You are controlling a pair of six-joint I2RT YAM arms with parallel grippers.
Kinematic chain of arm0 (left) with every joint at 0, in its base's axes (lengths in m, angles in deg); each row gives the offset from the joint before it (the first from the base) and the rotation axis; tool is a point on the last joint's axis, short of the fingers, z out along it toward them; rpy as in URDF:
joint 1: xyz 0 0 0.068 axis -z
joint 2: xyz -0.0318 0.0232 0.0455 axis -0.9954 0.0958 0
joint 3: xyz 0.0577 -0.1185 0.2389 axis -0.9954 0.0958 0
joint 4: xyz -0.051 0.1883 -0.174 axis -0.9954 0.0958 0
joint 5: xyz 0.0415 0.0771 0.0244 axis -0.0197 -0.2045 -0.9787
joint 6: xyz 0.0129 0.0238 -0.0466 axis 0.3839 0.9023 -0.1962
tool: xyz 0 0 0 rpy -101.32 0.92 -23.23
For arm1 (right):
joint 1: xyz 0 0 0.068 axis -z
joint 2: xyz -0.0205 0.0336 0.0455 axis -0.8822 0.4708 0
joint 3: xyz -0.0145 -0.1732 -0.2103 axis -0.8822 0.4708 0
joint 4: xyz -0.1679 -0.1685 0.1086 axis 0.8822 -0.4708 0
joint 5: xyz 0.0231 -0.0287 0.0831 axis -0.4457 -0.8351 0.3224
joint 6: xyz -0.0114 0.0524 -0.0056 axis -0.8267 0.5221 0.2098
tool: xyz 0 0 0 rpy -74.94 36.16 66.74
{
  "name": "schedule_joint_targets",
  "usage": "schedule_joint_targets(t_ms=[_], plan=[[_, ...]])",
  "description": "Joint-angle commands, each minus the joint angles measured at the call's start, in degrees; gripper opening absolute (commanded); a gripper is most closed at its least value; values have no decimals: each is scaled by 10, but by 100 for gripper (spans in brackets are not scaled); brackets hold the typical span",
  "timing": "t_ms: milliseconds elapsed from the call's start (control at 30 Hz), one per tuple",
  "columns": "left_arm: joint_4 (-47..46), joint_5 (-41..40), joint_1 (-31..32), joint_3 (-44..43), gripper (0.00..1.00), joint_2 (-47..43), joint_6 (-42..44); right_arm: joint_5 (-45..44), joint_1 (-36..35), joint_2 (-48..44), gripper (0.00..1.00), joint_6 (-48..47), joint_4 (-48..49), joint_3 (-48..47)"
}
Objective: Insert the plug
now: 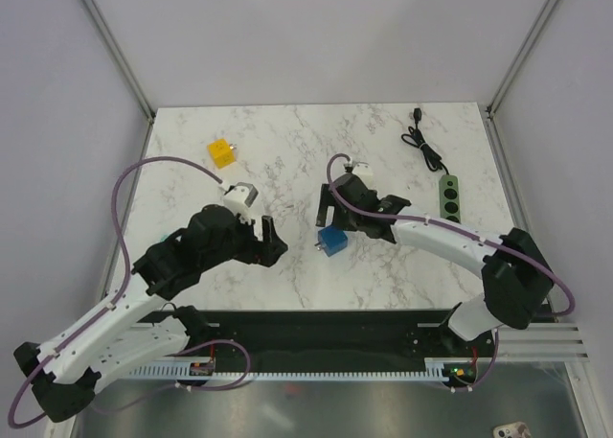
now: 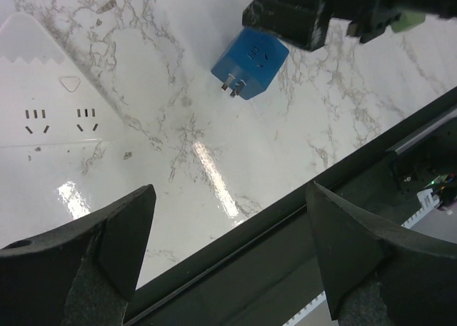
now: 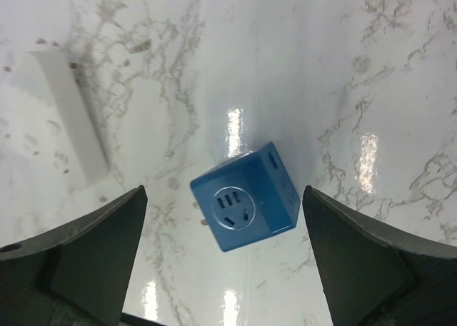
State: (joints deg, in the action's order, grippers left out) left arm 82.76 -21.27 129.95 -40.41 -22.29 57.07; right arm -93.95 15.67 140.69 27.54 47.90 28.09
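Observation:
The plug is a blue cube adapter (image 1: 332, 240) lying on the marble table (image 1: 287, 141); its two metal prongs show in the left wrist view (image 2: 250, 62). In the right wrist view its socket face (image 3: 246, 197) points up at the camera. My right gripper (image 3: 224, 190) hangs open just above it, a finger on each side and neither touching. A white power strip (image 2: 43, 105) with socket holes lies flat nearby (image 3: 61, 126); I cannot make it out in the top view. My left gripper (image 2: 230, 190) (image 1: 271, 239) is open and empty, over the table, left of the cube.
A yellow cube adapter (image 1: 221, 152) sits at the back left. A green power strip (image 1: 449, 195) with a coiled black cable (image 1: 422, 141) lies at the back right. The black rail (image 2: 300, 226) runs along the table's near edge.

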Motion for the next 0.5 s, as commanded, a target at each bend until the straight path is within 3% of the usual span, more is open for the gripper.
schedule_joint_targets(t_ms=[0,133,233,467], plan=[[0,38,-1,-44,93,50,83,9,8,-54,98,-5,-41,-52],[-20,79,0,-64,96,128,131,67,62,-100,98,-17,-62,-42],[-43,108,4,-98,96,201,191,116,174,-169,98,-35,-61,-9],[-67,128,17,-180,94,360,280,166,275,-257,98,-62,-76,0]])
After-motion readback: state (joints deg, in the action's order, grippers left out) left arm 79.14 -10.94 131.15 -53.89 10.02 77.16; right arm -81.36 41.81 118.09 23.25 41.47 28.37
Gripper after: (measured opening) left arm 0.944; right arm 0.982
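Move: The left hand is going for the blue plug, about 12 cm ahead of it, 14 cm to its right and 16 cm below. The right edge of the white socket board is some 14 cm to the left of the plug and 8 cm farther out. From the right hand the plug is roughly straight below, 6 cm down; the pink plug is some 17 cm ahead and 8 cm right, the green power strip 8 cm ahead and 35 cm right. The right hand, already clear of the blue plug and wide open, first rises off it and then swings off to the right, ending about 12 cm higher and 13 cm to the right. As it clears out, the left hand comes in towards the plug with open fingers, gathering speed, going right, down and forward by some 10 cm in all while its wrist turns about 20 degrees clockwise and rolls its left side up, and it touches nothing yet. ##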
